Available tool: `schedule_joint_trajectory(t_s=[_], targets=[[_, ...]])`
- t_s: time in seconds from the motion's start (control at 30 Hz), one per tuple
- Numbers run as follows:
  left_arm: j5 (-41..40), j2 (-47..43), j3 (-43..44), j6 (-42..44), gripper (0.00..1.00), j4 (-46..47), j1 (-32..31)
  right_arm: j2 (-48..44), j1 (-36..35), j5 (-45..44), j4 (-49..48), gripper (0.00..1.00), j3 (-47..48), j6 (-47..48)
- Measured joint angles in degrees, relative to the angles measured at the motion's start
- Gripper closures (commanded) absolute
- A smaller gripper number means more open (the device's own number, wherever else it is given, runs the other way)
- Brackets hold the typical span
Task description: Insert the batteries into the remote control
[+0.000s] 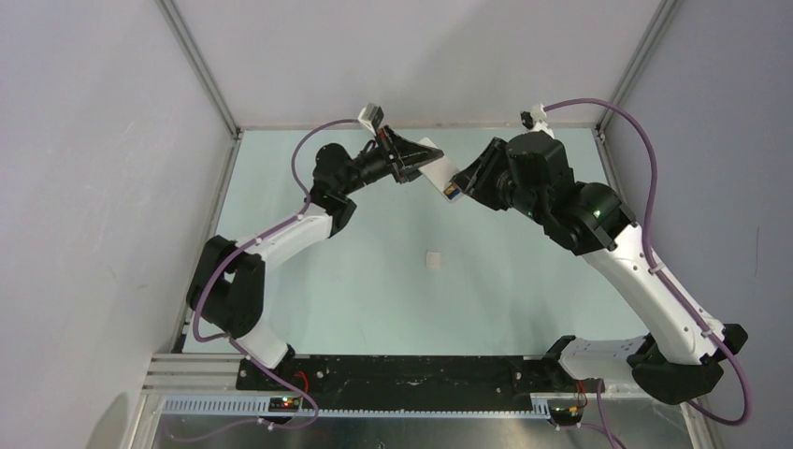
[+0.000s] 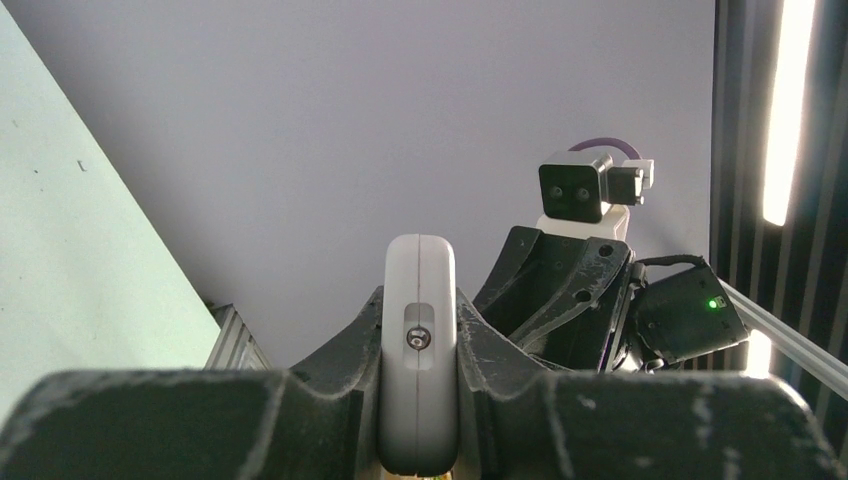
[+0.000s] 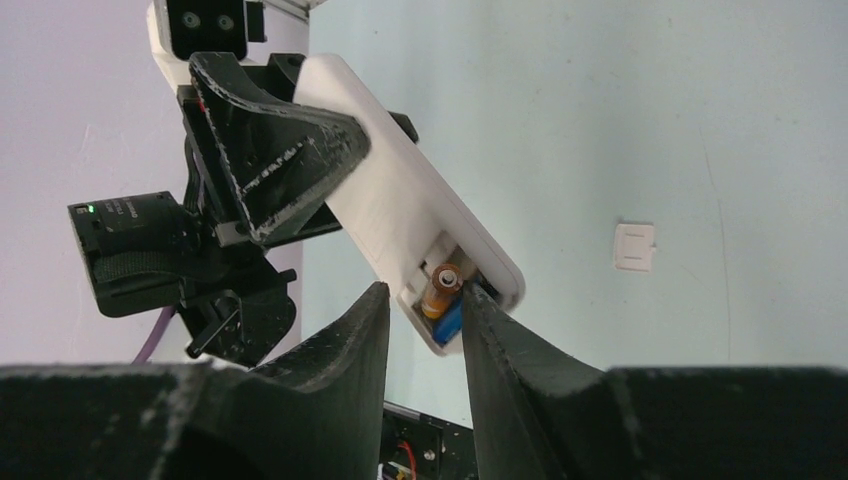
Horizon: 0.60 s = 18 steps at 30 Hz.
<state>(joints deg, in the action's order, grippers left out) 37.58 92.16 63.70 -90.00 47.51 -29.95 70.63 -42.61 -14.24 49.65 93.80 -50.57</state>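
The white remote control (image 1: 438, 173) is held up above the table, my left gripper (image 1: 411, 159) shut on it. In the left wrist view its narrow edge (image 2: 420, 350) sits clamped between the fingers of my left gripper (image 2: 420, 305). The right wrist view shows the remote control (image 3: 400, 200) with its back compartment uncovered. An orange battery (image 3: 441, 287) lies in it with one end tilted up, beside a blue battery (image 3: 449, 322). My right gripper (image 3: 424, 300) stands open at that end, its right finger against the remote's rim, and holds nothing. From above, my right gripper (image 1: 463, 187) meets the remote's lower end.
A small white square cover (image 1: 433, 259) lies flat on the pale green table (image 1: 374, 281), and also shows in the right wrist view (image 3: 634, 246). Grey walls and metal frame posts (image 1: 201, 70) enclose the table.
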Motion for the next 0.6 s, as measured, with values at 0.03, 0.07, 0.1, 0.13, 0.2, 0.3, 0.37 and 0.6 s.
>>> schedule_joint_trajectory(t_s=[0.03,0.07,0.1,0.13,0.2,0.3,0.37,0.6], targets=[[-0.15,0.15,0.0,-0.04,1.0,0.04,0.11,-0.02,0.11,-0.02,0.59,0.61,0.15,-0.02],[-0.39,0.33,-0.02,-0.11,1.0,0.02,0.24,-0.02,0.2,-0.07,1.14,0.61,0.39,-0.02],[-0.83,0.48,-0.02,-0.2,1.0,0.11,0.33,-0.02,0.28,-0.13,1.97,0.6,0.5,0.04],[-1.27,0.59,-0.02,-1.11,1.0,0.5,0.46,-0.02,0.42,-0.37,3.32,0.6,0.52,0.07],[-1.68,0.59,0.0,-1.66,1.0,1.73,0.61,0.09,0.57,-0.5,5.51,0.59,0.52,0.04],[-1.79,0.7,0.0,-1.9,1.0,2.03,0.7,0.04,0.72,-0.55,6.16,0.56,0.52,0.07],[-1.9,0.76,0.0,-2.05,1.0,2.1,0.68,-0.04,0.76,-0.63,6.67,0.54,0.52,0.24],[-2.47,0.76,-0.04,-3.08,1.0,3.28,0.74,-0.81,1.2,-0.68,7.56,0.35,0.52,3.23]])
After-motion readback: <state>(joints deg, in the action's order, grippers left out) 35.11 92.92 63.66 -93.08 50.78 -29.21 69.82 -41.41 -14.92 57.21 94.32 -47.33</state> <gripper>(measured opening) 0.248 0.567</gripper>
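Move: Right at the right hand's fingertips, about 1 cm ahead, 1 cm left and 1 cm below, the orange battery stands tilted out of the remote control's open bay. The blue battery lies in the bay roughly 1 cm back and to the right of it. The battery cover is on the table, about 7 cm left, 3 cm back and some 36 cm below the right hand. From the left hand, which grips the remote control, the orange battery is about 5 cm back and 4 cm right, roughly level. Pressing down past the orange battery's raised end, the right hand sinks about 2 cm while sliding right, then keeps going right off the end of the remote control, roughly 3.5 cm in all and slightly back. It rolls a few degrees, its left side dipping, and the fingers spread wider. The left hand keeps its grip and drifts about 1 cm forward and slightly up. ##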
